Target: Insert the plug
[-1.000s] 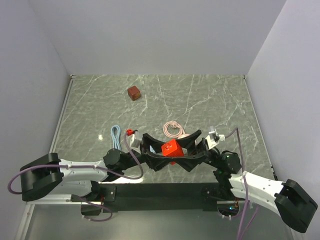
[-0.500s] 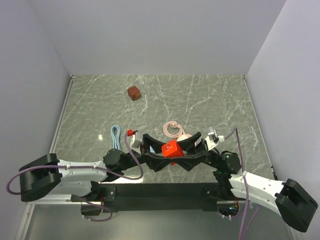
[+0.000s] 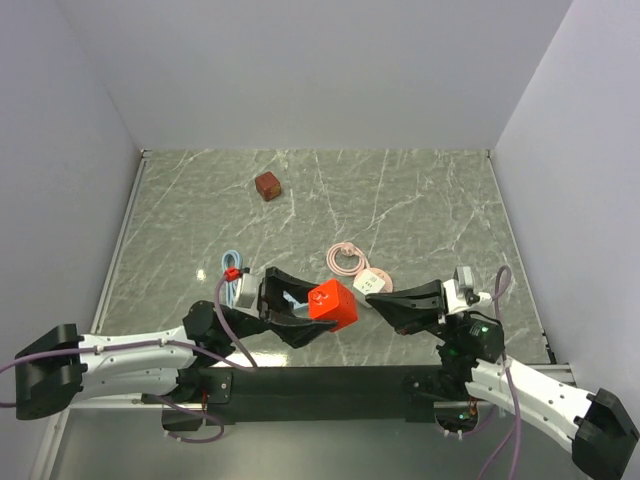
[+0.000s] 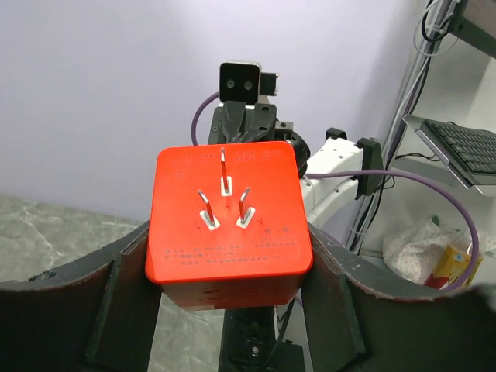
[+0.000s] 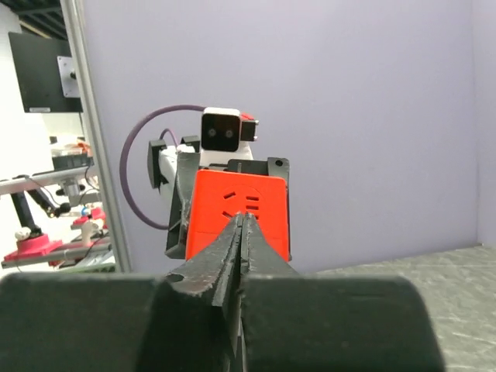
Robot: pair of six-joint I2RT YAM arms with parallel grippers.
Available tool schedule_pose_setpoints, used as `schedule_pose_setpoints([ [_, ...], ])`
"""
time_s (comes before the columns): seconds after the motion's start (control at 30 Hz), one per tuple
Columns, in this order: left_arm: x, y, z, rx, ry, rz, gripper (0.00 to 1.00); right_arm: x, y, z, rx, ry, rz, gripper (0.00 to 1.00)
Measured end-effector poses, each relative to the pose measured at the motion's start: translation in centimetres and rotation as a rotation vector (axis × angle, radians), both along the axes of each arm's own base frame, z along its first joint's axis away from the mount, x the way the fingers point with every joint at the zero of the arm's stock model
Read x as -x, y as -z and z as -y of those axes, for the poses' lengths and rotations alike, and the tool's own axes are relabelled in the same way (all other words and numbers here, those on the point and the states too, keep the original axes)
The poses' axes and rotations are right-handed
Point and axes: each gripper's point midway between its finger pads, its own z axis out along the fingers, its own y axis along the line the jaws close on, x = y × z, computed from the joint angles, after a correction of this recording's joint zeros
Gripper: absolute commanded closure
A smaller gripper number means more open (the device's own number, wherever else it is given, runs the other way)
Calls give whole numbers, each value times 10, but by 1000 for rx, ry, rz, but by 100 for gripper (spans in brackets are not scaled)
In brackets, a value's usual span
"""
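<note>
The plug (image 3: 335, 303), a bright red cube, is held off the table in my left gripper (image 3: 322, 308), which is shut on its sides. In the left wrist view the plug (image 4: 227, 213) sits between the fingers (image 4: 116, 310) with its three metal prongs facing the camera. My right gripper (image 3: 372, 293) is shut and empty, just right of the plug and apart from it. In the right wrist view its closed tips (image 5: 242, 218) point at the plug's socket face (image 5: 267, 198). A bit of light blue (image 3: 297, 299) shows under the left gripper.
A darker brownish-red cube (image 3: 267, 185) lies far back on the marble table (image 3: 420, 200). A pink coiled cable (image 3: 347, 259) and a white round piece (image 3: 376, 280) lie behind the grippers. A light blue cable loop (image 3: 232, 264) lies at left.
Both grippers were at the plug. The right gripper has let go, pulled back to the right and shut. The left gripper has shifted left, keeping the plug.
</note>
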Motion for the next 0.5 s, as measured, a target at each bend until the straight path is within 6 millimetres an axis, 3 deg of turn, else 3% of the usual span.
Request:
schedule_pose_setpoints([
  [0.2, -1, 3, 4, 5, 1, 14, 96, -12, 15, -12, 51, -1, -55, 96],
  [0.3, -4, 19, 9, -34, 1, -14, 99, -21, 29, -21, 91, -5, -107, 74],
  [0.33, -5, 29, 11, -55, -1, -33, 99, -23, 33, -23, 103, -5, -124, 58],
  [0.4, -8, 42, 10, -82, -14, -60, 99, -27, 40, -27, 124, -14, -154, 46],
  [0.47, -10, 50, 8, -95, -30, -78, 99, -28, 42, -28, 128, -22, -171, 21],
  [0.5, -12, 51, 6, -95, -40, -83, 99, -27, 42, -28, 125, -24, -171, 17],
])
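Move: The red plug, a cube already gripped by the left hand, lies some 7 cm to the left of the empty right hand, about 1 cm back and 1 cm higher; from the left hand point it sits about 1 cm to the right. On the table some 26 cm below the right hand, the white cube is about 13 cm ahead and 3 cm right, and the pink coiled cord about 22 cm ahead and 3 cm left. The right hand, fingers shut at first, sinks about 4 cm while going roughly 3 cm forward and 3 cm left towards the socket side of the red plug, its wrist turning some 10 degrees so the fingers point less steeply up, and on the way the fingers spread wide to straddle that side. The left hand keeps its grip on the red plug and, after a brief wait, lowers it about 5 cm and slightly forward with a small wrist tilt, so the two hands come down nearly together; the right fingers haven't closed, and contact with the plug can't be made out. ##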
